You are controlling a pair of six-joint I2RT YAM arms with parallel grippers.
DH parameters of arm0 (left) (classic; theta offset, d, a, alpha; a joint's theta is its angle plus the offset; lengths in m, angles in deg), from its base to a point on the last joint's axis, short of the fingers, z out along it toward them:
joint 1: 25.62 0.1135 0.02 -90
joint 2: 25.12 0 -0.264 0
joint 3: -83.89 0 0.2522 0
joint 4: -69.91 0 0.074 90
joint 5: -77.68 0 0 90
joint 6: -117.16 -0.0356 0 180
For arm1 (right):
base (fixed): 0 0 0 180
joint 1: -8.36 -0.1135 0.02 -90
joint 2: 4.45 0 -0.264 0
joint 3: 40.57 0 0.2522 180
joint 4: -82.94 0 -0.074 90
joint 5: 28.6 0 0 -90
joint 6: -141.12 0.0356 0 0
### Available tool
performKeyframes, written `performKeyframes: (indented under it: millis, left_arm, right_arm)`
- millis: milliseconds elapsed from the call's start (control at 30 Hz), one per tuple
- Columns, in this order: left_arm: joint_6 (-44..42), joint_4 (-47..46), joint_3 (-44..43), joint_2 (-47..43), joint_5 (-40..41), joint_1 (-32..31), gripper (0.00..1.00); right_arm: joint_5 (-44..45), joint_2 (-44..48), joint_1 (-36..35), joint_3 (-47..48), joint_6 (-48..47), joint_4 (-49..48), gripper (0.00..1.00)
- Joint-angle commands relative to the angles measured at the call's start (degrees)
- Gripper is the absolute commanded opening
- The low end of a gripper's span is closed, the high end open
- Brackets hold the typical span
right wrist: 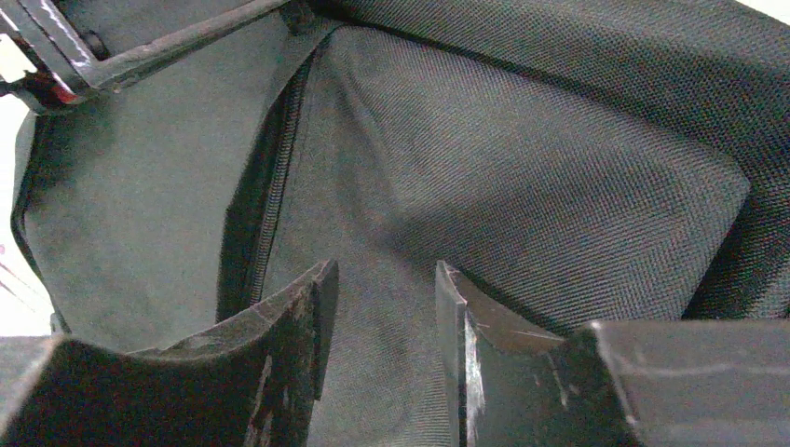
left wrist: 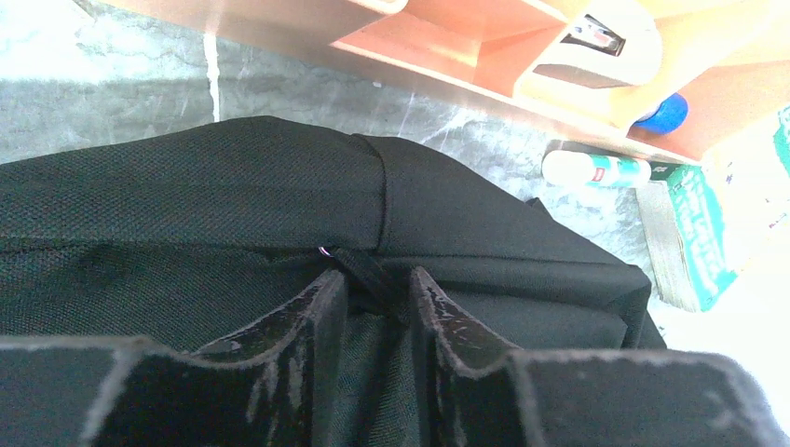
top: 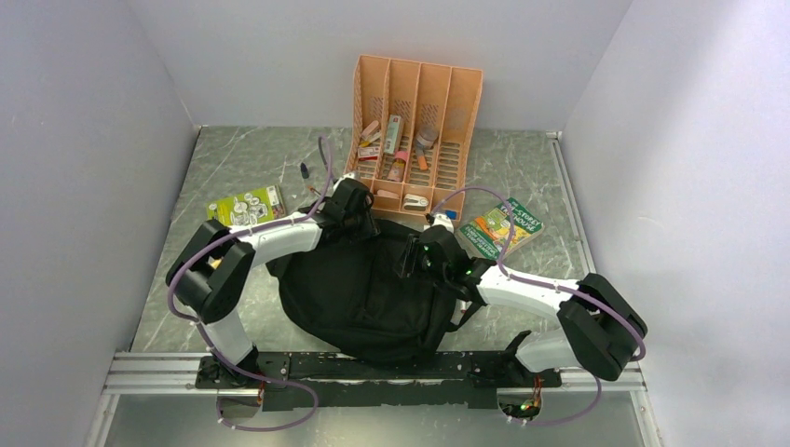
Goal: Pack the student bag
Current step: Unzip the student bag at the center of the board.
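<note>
The student bag (top: pixel 359 303), a large black backpack, lies in the middle of the table with its top toward the back. My left gripper (top: pixel 352 212) is at its top left edge. In the left wrist view the narrow jaws (left wrist: pixel 377 279) are closing on a black fabric loop (left wrist: pixel 365 268) on the bag's top seam (left wrist: pixel 186 177). My right gripper (top: pixel 430 250) is at the bag's upper right opening. In the right wrist view its fingers (right wrist: pixel 382 275) stand partly apart with a fold of the bag's woven fabric (right wrist: pixel 522 149) filling the gap, beside the grey lining (right wrist: pixel 140 205) and zip.
An orange slotted file organiser (top: pixel 416 88) holding several small items stands at the back, just beyond the bag. A green book (top: pixel 247 205) lies at the left and another green book (top: pixel 503 226) at the right. A glue stick (left wrist: pixel 596 169) lies by the organiser's front.
</note>
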Motion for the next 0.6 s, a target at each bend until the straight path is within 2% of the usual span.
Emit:
performKeyframes:
  millis: [0,333,567]
  left_arm:
    - [-0.4,-2.3,-0.4,1.0,-1.2,-0.5,0.33]
    - [-3.0,1.4,-0.2,-1.1,2.0,-0.4,0.05]
    - [-7.6,4.1,-0.9,-3.5,4.7,-0.1,0.05]
  right_arm:
    - [1.1,1.5,-0.1,-0.6,-0.5,0.2,0.46]
    - [1.4,0.3,-0.1,0.0,-0.3,0.9,0.46]
    - [1.6,-0.5,-0.2,0.5,0.0,1.5,0.46]
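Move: The zipper pull on the bag's top edge already lies between your left fingertips, about 1 cm ahead and 1 cm below, neither left nor right. The glue stick lies roughly 13 cm right and 1 cm ahead of that hand, some 4 cm lower; the stapler in the tray is about 9 cm right, 7 cm ahead and 2 cm lower. From the right hand the pull is some 10 cm ahead and 7 cm left, about level. Close the left fingers from a bit over a third open until they pinch the zipper pull, sinking about half a centimetre onto the black fabric as they shut. Once they have nearly closed, draw the hand about 1 cm to the left along the bag's top edge, rolling its left side up by some 5 degrees. ##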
